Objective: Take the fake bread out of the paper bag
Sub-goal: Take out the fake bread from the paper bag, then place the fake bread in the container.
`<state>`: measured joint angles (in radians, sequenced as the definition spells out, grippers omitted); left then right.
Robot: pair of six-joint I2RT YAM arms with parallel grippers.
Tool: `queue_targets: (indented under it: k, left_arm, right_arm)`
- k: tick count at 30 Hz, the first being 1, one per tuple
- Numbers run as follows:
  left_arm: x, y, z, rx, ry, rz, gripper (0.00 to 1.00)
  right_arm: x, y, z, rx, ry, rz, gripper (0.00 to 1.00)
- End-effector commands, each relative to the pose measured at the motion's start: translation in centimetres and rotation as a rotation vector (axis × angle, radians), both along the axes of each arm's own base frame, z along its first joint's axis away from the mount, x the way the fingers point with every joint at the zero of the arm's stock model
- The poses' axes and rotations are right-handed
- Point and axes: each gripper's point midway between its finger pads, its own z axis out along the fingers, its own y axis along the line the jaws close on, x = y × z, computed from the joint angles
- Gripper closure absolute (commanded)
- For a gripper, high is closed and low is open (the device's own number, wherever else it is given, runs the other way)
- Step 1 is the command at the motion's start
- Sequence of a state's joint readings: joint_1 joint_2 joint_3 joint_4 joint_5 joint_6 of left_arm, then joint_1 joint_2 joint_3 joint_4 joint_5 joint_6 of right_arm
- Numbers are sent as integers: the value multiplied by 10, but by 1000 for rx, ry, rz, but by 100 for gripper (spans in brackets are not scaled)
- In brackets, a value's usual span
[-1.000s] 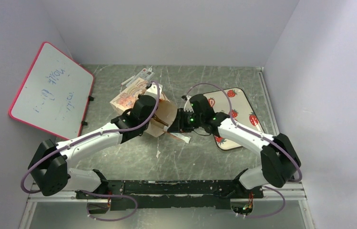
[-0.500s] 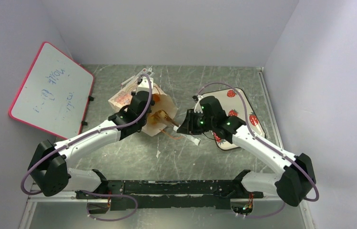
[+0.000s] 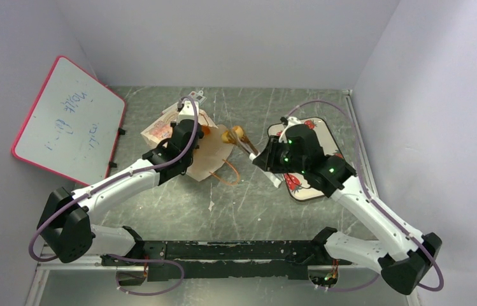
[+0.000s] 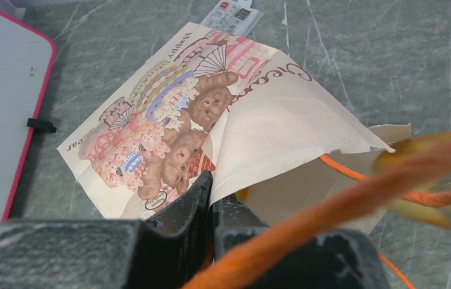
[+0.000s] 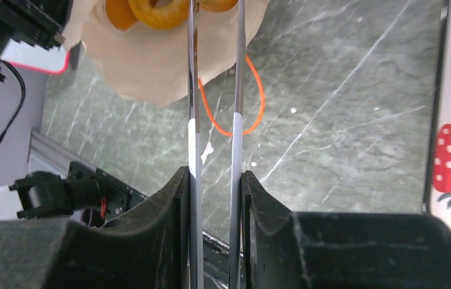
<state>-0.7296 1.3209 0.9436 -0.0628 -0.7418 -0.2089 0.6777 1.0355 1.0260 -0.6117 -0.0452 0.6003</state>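
The paper bag (image 3: pixel 207 158) lies on its side, mouth toward the right, its teddy-bear print (image 4: pixel 174 126) facing up. My left gripper (image 3: pixel 183 135) is shut on the bag's upper edge (image 4: pixel 214 188). My right gripper (image 3: pixel 274 159) is shut on a pair of metal tongs (image 5: pixel 191 90) with white handles. Just outside the bag's mouth, the tongs' tips pinch a golden piece of fake bread (image 3: pixel 237 134) above the table. In the right wrist view that piece (image 5: pixel 217 5) is cut off at the top edge. An orange piece still rests inside the bag (image 5: pixel 144 66).
A strawberry-printed white tray (image 3: pixel 325 135) lies under and right of the right arm. A red-framed whiteboard (image 3: pixel 70 121) leans at the left wall. A small white tag card (image 3: pixel 191 97) lies behind the bag. An orange cord handle (image 3: pixel 226 176) trails on the table.
The right arm has drawn back to the right and lifted the tongs, bringing a bread piece out of the bag's mouth. The left gripper shifted slightly back, still holding the bag's edge.
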Motion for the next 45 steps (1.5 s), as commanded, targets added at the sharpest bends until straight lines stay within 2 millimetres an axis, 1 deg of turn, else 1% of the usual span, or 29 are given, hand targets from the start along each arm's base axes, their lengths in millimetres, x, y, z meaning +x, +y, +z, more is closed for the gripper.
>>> queue_targets:
  k: [1,5,9,12,15,17,22,24,26,27,29,30,32,35,40,45]
  left_arm:
    - [2,14,5,-4,-2,55,93]
    - [3,14,9,-11,-5,43,93]
    - [3,12,18,-12,-17,18,93]
    - [2,9,26,-21,-25,-3,93]
    - [0,6,29,-34,-23,-27,93]
    - [-3,5,29,-41,-23,-44,93]
    - [-9,8,29,-37,-26,-62,93]
    - [-10,9,30,-36,-30,-70,93]
    - [-11,8,31,-35,-32,-80,93]
    - [-11,7,31,-36,-34,-84,93]
    - [-10,5,32,-36,-34,-92,93]
    - [-10,4,32,-38,-35,-96,93]
    - [-9,2,33,-42,-37,-104,93]
    - [-8,-1,32,-46,-35,-113,93]
    - [-6,-5,31,-58,-35,-122,93]
    - [-5,-7,29,-65,-36,-126,93]
  right_arm:
    - [14,-32,26,-49,-99,-157,90]
    - [23,-52,26,-101,-136,-261,90]
    - [36,-73,13,-190,-146,-367,90]
    - [45,-86,-1,-244,-134,-421,90]
    - [55,-100,-13,-278,-127,-483,90]
    - [60,-109,-30,-297,-106,-516,90]
    - [75,-120,-54,-248,-61,-566,89]
    - [78,-122,-64,-230,-45,-584,87]
    - [76,-126,-77,-235,-14,-598,80]
    - [74,-127,-82,-238,-1,-602,75]
    - [68,-129,-92,-236,29,-615,57]
    - [65,-130,-96,-233,41,-621,51]
    - [59,-132,-104,-227,68,-632,42]
    - [49,-135,-113,-224,104,-642,40]
    - [37,-140,-114,-210,118,-658,39]
    - [30,-141,-121,-220,140,-650,39]
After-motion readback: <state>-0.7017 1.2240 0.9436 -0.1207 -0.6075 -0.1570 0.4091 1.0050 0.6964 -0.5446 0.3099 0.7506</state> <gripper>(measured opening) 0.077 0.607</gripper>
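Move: The right hand already holds the tongs, a bread ring in their tips about 9 cm ahead, 7 cm left and 8 cm below. The strawberry tray's middle lies roughly 9 cm ahead, 17 cm right and 15 cm below this hand. The paper bag's mouth is some 8 cm ahead, 16 cm left and 8 cm lower. From the left hand, the tray is about 46 cm right, 4 cm back and 14 cm below. Right hand carries the bread about 14 cm right and 12 down to the tray, then releases the tongs. ##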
